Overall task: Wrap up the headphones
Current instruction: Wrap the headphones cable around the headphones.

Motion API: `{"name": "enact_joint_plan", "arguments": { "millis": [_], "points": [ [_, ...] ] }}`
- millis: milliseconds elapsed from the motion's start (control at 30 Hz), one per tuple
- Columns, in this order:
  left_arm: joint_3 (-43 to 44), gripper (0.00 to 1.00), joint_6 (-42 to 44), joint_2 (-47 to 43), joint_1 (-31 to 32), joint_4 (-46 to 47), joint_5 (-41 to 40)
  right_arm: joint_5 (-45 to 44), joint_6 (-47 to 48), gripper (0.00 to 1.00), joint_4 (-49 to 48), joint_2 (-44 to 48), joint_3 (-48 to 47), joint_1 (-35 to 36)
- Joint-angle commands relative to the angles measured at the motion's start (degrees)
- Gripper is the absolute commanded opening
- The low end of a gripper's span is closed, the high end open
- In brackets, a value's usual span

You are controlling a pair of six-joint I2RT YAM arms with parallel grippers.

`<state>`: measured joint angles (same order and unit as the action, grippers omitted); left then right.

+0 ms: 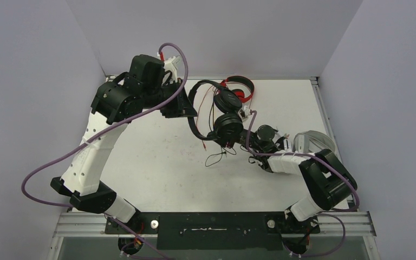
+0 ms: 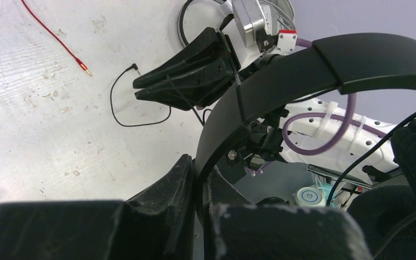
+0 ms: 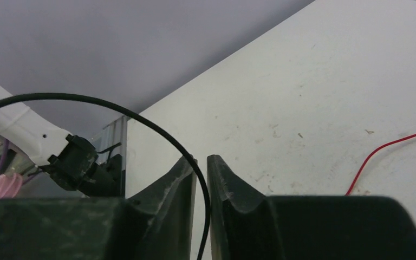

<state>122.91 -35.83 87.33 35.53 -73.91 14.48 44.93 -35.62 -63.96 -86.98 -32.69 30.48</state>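
Observation:
The black headphones (image 1: 228, 125) hang above the table by their headband (image 2: 281, 81), and my left gripper (image 2: 199, 179) is shut on that band at the back centre (image 1: 183, 106). Their thin black cable (image 3: 141, 116) loops down and runs between the fingers of my right gripper (image 3: 201, 165). Those jaws stand only a narrow gap apart, wider than the cable, so it is not pinched. The right gripper (image 1: 237, 142) sits just below the lower ear cup. The cable's plug end (image 2: 134, 67) lies on the table.
Red headphones (image 1: 242, 84) lie behind the black pair, their red cable (image 2: 59, 46) trailing across the table. A coil of light grey cable rests at the right edge beside my right arm. Grey walls close in the table (image 1: 157, 157) on three sides.

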Motion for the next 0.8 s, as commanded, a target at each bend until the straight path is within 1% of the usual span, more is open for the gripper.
{"name": "enact_joint_plan", "arguments": {
  "millis": [0, 33, 133, 233, 333, 400, 467, 533, 600, 700, 767],
  "points": [
    [3.4, 0.00, -0.8, 0.3, -0.6, 3.1, 1.8, 1.4, -3.3, 0.05, -10.1, -0.8, -0.6, 0.2],
    [3.5, 0.00, -0.8, 0.3, -0.8, 3.0, 1.6, 1.1, -3.9, 0.00, -10.0, -0.8, -0.2, 0.2],
    [2.8, 0.00, -0.8, 0.4, -2.4, 3.5, 1.1, -0.3, -4.2, 0.00, -8.7, 0.4, 2.3, 0.7],
    [0.4, 0.00, -1.4, 0.7, -5.9, 5.6, 3.9, -1.4, -3.8, 0.00, -9.0, 2.4, 6.5, 1.8],
    [1.5, 0.00, -2.3, 2.6, -8.7, 6.0, 3.8, -1.7, -3.4, 0.00, -8.8, 5.4, 10.4, 3.1],
    [2.1, 0.00, -3.2, 4.1, -10.9, 6.0, 2.7, -3.0, -2.1, 0.00, -6.7, 8.7, 13.0, 4.4],
    [-0.4, 0.00, -5.6, 4.3, -14.6, 8.4, 2.4, -6.5, 0.8, 0.00, -0.8, 13.2, 14.9, 6.5],
    [-4.6, 0.00, -8.7, 3.6, -18.5, 11.6, 2.1, -10.2, 4.5, 0.00, 8.7, 18.4, 15.6, 9.4],
    [-8.6, 0.00, -12.0, 3.1, -23.0, 14.4, 1.8, -13.7, 7.5, 0.00, 15.4, 23.6, 16.1, 12.7],
    [-12.1, 0.00, -17.9, 3.7, -29.4, 14.5, -1.6, -16.7, 11.3, 0.00, 25.5, 29.7, 15.4, 15.8],
    [-11.8, 0.00, -19.1, 5.2, -31.5, 13.9, -4.8, -18.7, 13.3, 0.00, 32.7, 33.0, 13.9, 17.4]
  ]
}}
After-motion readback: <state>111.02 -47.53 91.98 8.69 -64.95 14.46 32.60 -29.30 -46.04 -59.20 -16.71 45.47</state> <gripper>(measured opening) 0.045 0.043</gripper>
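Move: The right gripper's part-closed tips straddle the black headphones' cable, so the cable is right at its fingers; the earcups hang about 10 cm above and 8 cm to its right, 1 cm ahead. The red plug lies roughly 7 cm ahead of it, straight out and 20 cm below. From the left gripper, which holds the headband, that cable point is some 18 cm below, 2 cm ahead and 3 cm to its right. Shut the right fingers on the cable, hold still briefly, then draw it back about 11 cm towards the near table edge, dipping some 4 cm midway and rising again. Meanwhile keep the left grip on the headband and swing the headphones forward and left away from the right hand, about 18 cm and speeding up, sinking 7 cm late on and turning counter-clockwise. ##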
